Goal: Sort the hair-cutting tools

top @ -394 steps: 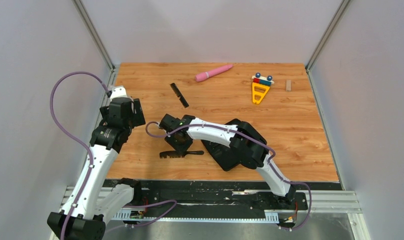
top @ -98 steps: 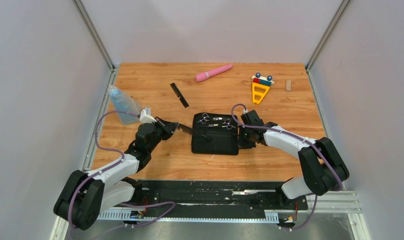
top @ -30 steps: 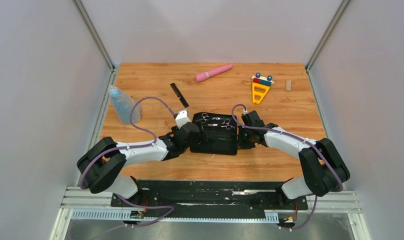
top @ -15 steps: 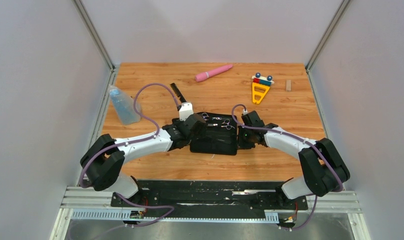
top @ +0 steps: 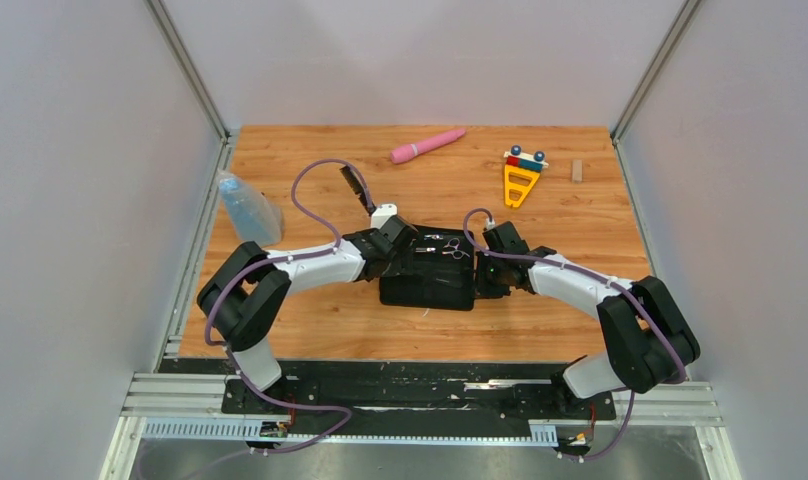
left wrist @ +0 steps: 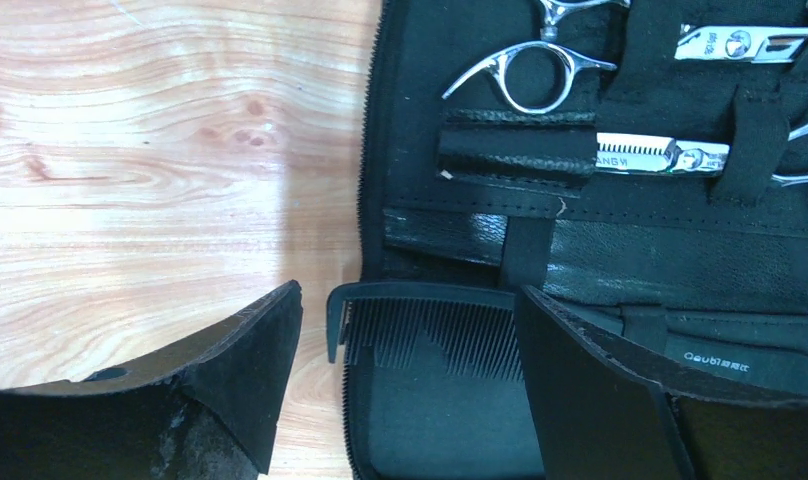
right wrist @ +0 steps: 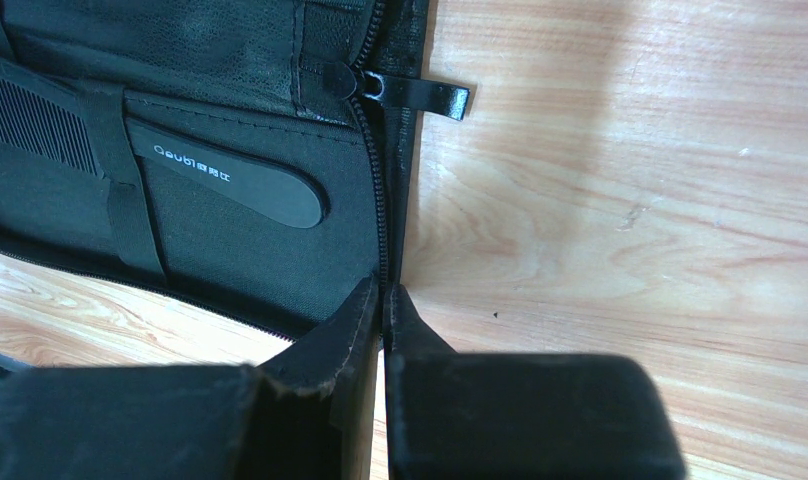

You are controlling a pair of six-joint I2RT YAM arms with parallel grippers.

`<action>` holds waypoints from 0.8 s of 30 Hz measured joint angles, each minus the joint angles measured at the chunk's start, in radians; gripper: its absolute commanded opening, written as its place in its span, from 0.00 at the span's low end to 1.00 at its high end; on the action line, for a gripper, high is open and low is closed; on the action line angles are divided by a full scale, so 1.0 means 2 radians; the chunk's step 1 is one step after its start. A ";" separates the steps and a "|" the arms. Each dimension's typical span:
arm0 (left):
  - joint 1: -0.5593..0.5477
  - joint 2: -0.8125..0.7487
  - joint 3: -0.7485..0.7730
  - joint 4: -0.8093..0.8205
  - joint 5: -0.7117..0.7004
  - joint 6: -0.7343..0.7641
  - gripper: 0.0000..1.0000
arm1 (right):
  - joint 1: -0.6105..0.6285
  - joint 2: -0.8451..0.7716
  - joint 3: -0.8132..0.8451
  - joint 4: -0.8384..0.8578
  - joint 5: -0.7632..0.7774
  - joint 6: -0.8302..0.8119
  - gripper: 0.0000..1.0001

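The black zip case [top: 430,285] lies open mid-table. Two silver scissors sit strapped in its upper half, one with its ring handle [left wrist: 525,75] near the zip, the other [left wrist: 740,42] further right. A black comb with a handle [left wrist: 420,312] lies in the lower half, its handle [right wrist: 240,190] under a strap. My left gripper [left wrist: 410,295] hangs open over the case's left end, a finger on either side of the comb's teeth, apart from them. My right gripper [right wrist: 382,290] is shut on the case's right zip edge. A second black comb [top: 356,186] lies on the wood behind the case.
A pink wand [top: 427,145] lies at the back centre. A yellow toy [top: 520,180] and a small wooden block [top: 577,171] sit back right. A clear bluish bottle [top: 248,210] stands at the left edge. The left arm's purple cable loops over the far comb.
My left arm swung down and right, over the case's left end, its jaws narrowing slightly. The comb it carried seconds ago now lies in the case. The right arm moved right and its jaws closed on the case's zip edge.
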 measured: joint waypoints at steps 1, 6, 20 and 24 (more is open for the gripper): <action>0.000 0.003 0.003 -0.001 0.003 0.001 0.80 | 0.000 0.000 0.000 0.000 0.000 0.000 0.01; 0.000 0.011 0.015 -0.015 0.026 -0.006 0.69 | 0.000 0.000 0.000 0.000 0.000 0.000 0.01; -0.004 0.011 0.035 -0.062 0.052 -0.027 0.63 | 0.000 0.000 0.000 0.000 0.000 0.000 0.01; -0.007 0.019 0.050 -0.069 0.059 -0.028 0.64 | 0.000 0.000 0.000 0.000 0.001 0.000 0.01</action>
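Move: The comb lies strapped across the open case, its middle roughly 5 cm to the right of the left hand, about level fore and aft and 2 cm lower; its toothed end pokes past the case's left edge, between the open fingers. The case's middle is some 6 cm to the right, 3 cm down, and the thinning scissors 9 cm to the right and 5 cm ahead. From the right hand, the comb's middle is about 10 cm to the left and 3 cm ahead. The comb's toothed end is caught by the left gripper's left finger and pushed rightwards under the strap, as the left hand works about 2 cm back and 2 cm to the right. Its fingers close part way without shutting and tip some 5 to 10 degrees steeper. The right hand stays put, shut fingers keeping hold of the case's right edge near the near corner. ##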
